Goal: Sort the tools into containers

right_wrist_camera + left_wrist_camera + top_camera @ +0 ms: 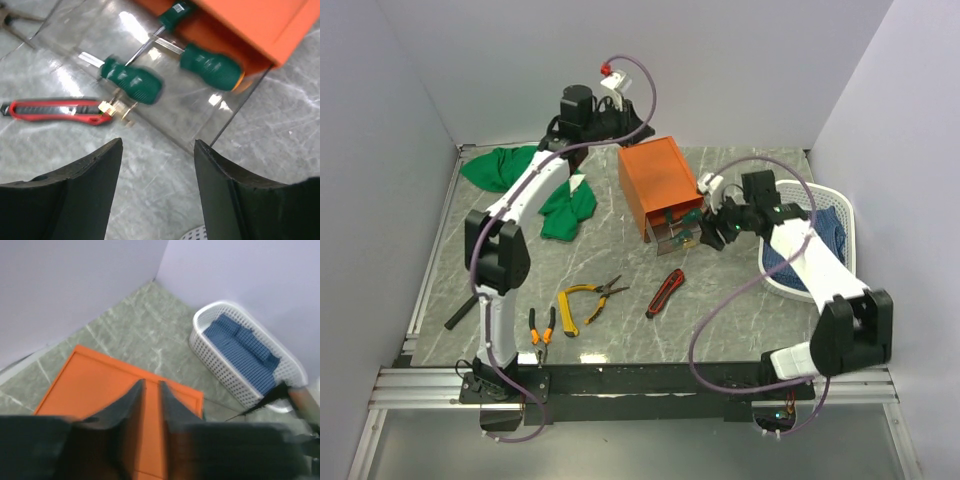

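Observation:
The orange box (658,176) stands at the back middle, with a clear drawer (672,232) pulled out at its front. Green-handled screwdrivers (132,81) (212,66) lie inside that drawer (200,120). My right gripper (157,147) (706,232) hovers open and empty over the table just in front of the drawer. My left gripper (151,386) (635,128) hangs above the box's top (100,390), its fingers a narrow gap apart with nothing between them. The red-black knife (665,292) (55,111), yellow pliers (582,300), orange-black pliers (542,328) and black-handled hammer (460,312) lie on the table.
A white basket (840,205) (220,347) holding a blue cloth stands at the right. Green cloth lies at the back left. Walls close off the left, back and right sides.

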Robot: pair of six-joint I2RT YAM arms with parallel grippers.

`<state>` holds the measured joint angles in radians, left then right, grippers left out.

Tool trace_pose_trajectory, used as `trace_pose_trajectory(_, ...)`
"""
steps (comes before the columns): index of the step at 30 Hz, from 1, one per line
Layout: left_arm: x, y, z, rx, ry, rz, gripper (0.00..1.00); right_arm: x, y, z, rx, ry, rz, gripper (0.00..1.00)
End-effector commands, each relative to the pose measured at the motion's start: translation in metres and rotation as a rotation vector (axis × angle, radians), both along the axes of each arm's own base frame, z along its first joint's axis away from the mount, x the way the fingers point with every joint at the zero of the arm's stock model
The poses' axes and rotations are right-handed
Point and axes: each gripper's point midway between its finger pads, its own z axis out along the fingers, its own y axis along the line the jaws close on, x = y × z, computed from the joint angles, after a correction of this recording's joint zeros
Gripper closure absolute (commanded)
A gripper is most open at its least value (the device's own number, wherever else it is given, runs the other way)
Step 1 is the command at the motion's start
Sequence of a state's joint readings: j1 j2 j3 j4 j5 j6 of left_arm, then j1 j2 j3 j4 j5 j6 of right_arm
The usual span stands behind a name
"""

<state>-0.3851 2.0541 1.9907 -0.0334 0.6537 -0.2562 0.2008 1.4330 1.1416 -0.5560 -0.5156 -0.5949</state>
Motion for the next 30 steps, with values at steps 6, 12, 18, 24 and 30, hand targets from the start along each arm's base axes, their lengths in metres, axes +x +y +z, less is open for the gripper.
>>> trace_pose_trajectory(6, -0.013, -0.028, -0.075, 0.139, 0.132, -0.077, 0.99, -0.043, 0.000, 0.020, 0.010, -0.232, 0.168, 0.37)
trace_pose_trajectory(12, -0.010, -0.025, -0.118, 0.198, 0.206, -0.069, 0.99, -0.015, 0.003, 0.006, -0.011, -0.178, 0.148, 0.79)
trace_pose_trajectory(18, -0.007, -0.016, -0.154, 0.242, 0.282, -0.044, 0.99, 0.029, 0.002, 0.001, -0.033, -0.213, 0.084, 1.00)
trace_pose_trajectory(24, -0.012, -0.015, -0.174, 0.264, 0.316, -0.062, 0.99, 0.063, 0.014, 0.014, 0.006, -0.261, 0.081, 1.00)
trace_pose_trajectory(30, -0.011, -0.017, -0.187, 0.255, 0.349, -0.067, 0.99, 0.088, 0.039, 0.020, 0.034, -0.292, 0.125, 1.00)
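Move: The open clear drawer's front, where the right hand will push, is about 5 cm left, 2 cm ahead and 4 cm below that hand. From the right hand, the utility knife lies some 10 cm left, 8 cm back and 11 cm lower; the white basket is about 21 cm right and 4 cm ahead. The left hand hovers 16 cm above the orange box's top, whose middle is 5 cm right and 2 cm ahead; the green cloth lies roughly 21 cm left and 5 cm ahead. Down some 15 cm goes the left hand, shutting its fingers and tipping them about 20 degrees lower, until the closed tips rest on the orange box's top and stay there. The right hand backs off about 5 cm, rising slightly, closes its fingers while dipping, then drives forward some 11 cm, rising a little late on, closed tips against the drawer front near its right end, pushing it into the box. ##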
